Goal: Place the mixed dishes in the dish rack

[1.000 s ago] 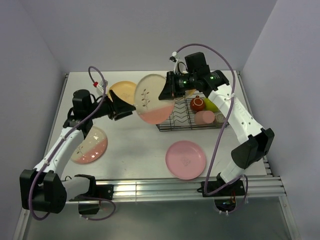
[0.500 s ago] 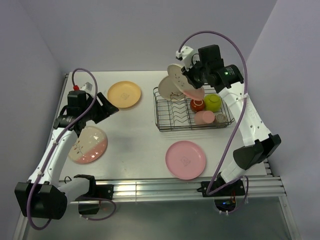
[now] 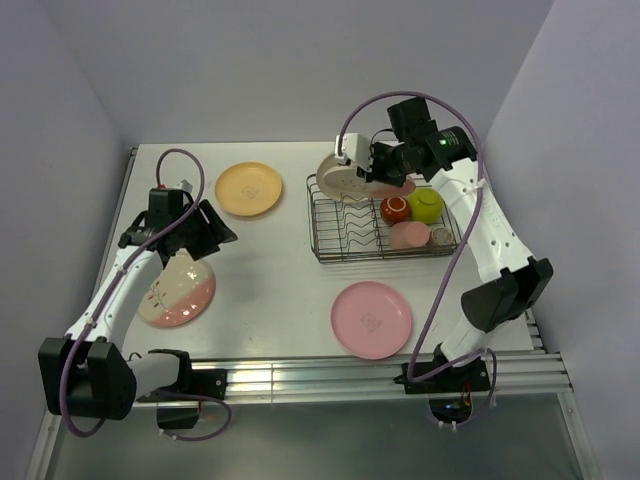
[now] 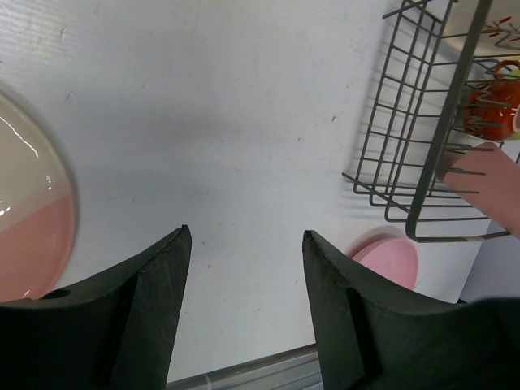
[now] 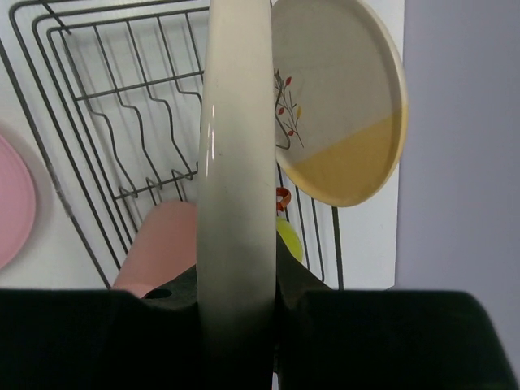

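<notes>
My right gripper (image 3: 378, 170) (image 5: 236, 280) is shut on the rim of a cream-and-pink plate (image 5: 236, 162), held on edge over the back left of the dish rack (image 3: 330, 258) (image 5: 138, 86). A cream-and-yellow sprig plate (image 5: 337, 106) stands just behind it. In the rack lie a dark red mug (image 3: 394, 209), a lime bowl (image 3: 426, 205), a salmon tumbler (image 3: 408, 235) and a small cup (image 3: 440, 236). My left gripper (image 3: 218, 232) (image 4: 244, 231) hangs open and empty above the table, beside another cream-and-pink plate (image 3: 178, 292) (image 4: 28, 236).
A yellow-orange plate (image 3: 248, 188) lies at the back of the table, left of the rack. A pink plate (image 3: 371, 319) (image 4: 386, 256) lies in front of the rack, near the table's front rail (image 3: 300, 375). Walls close in on the left, back and right.
The right arm carried the plate from left of the rack to over its back left and turned it on edge. The left gripper drew back left toward the cream-and-pink plate, its jaws narrowing slightly.
</notes>
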### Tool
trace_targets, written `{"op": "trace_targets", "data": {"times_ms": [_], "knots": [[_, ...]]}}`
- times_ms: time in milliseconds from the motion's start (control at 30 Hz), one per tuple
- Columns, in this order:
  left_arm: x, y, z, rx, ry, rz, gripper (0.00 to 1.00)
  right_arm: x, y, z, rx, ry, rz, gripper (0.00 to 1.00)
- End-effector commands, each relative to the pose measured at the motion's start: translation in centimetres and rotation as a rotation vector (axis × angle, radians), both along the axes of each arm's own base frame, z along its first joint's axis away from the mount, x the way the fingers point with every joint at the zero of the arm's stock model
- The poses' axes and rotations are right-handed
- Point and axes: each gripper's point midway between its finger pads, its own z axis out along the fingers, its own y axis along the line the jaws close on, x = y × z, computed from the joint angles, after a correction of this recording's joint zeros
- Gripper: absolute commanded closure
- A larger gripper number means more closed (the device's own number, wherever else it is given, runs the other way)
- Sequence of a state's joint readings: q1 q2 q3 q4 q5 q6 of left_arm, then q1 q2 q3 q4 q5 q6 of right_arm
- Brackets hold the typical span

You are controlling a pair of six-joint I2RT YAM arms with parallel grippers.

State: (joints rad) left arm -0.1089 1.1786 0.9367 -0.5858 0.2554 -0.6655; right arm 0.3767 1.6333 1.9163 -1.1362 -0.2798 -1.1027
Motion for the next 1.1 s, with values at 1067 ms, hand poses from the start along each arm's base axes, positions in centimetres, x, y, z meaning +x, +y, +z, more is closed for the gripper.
{"op": "trace_targets", "data": {"times_ms": [1067], "knots": [[1.6,-0.2,-1.8,0.016,0.057,-0.013,0.39,9.4,2.2,-2.9,-0.081,-0.122,0.035,1.00]]}}
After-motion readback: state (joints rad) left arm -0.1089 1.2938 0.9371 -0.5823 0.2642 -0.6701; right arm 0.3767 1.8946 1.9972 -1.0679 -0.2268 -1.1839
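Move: Some 8 cm ahead of the right hand, 3 cm to its left and 18 cm below lies the plate slot for the cream-and-pink plate it holds. The cream-and-yellow plate stands about 11 cm ahead, 4 cm left and 17 cm lower; the red mug is straight below-right, 6 cm right and 22 cm down. From the left hand, the last two-tone plate is about 9 cm back, 14 cm left, 15 cm below; the slot 13 cm ahead, 28 cm right, 6 cm below. Lowering the held cream-and-pink plate towards the rack's rear-left slots, the right hand goes down and forward together, then mostly forward, then down and forward again, about 7 cm each way in all. The plate stays pinched on edge on the near side of the cream-and-yellow plate, with hardly any wrist turn. The left hand, empty and open, sinks about 3 cm and stops above the table. ##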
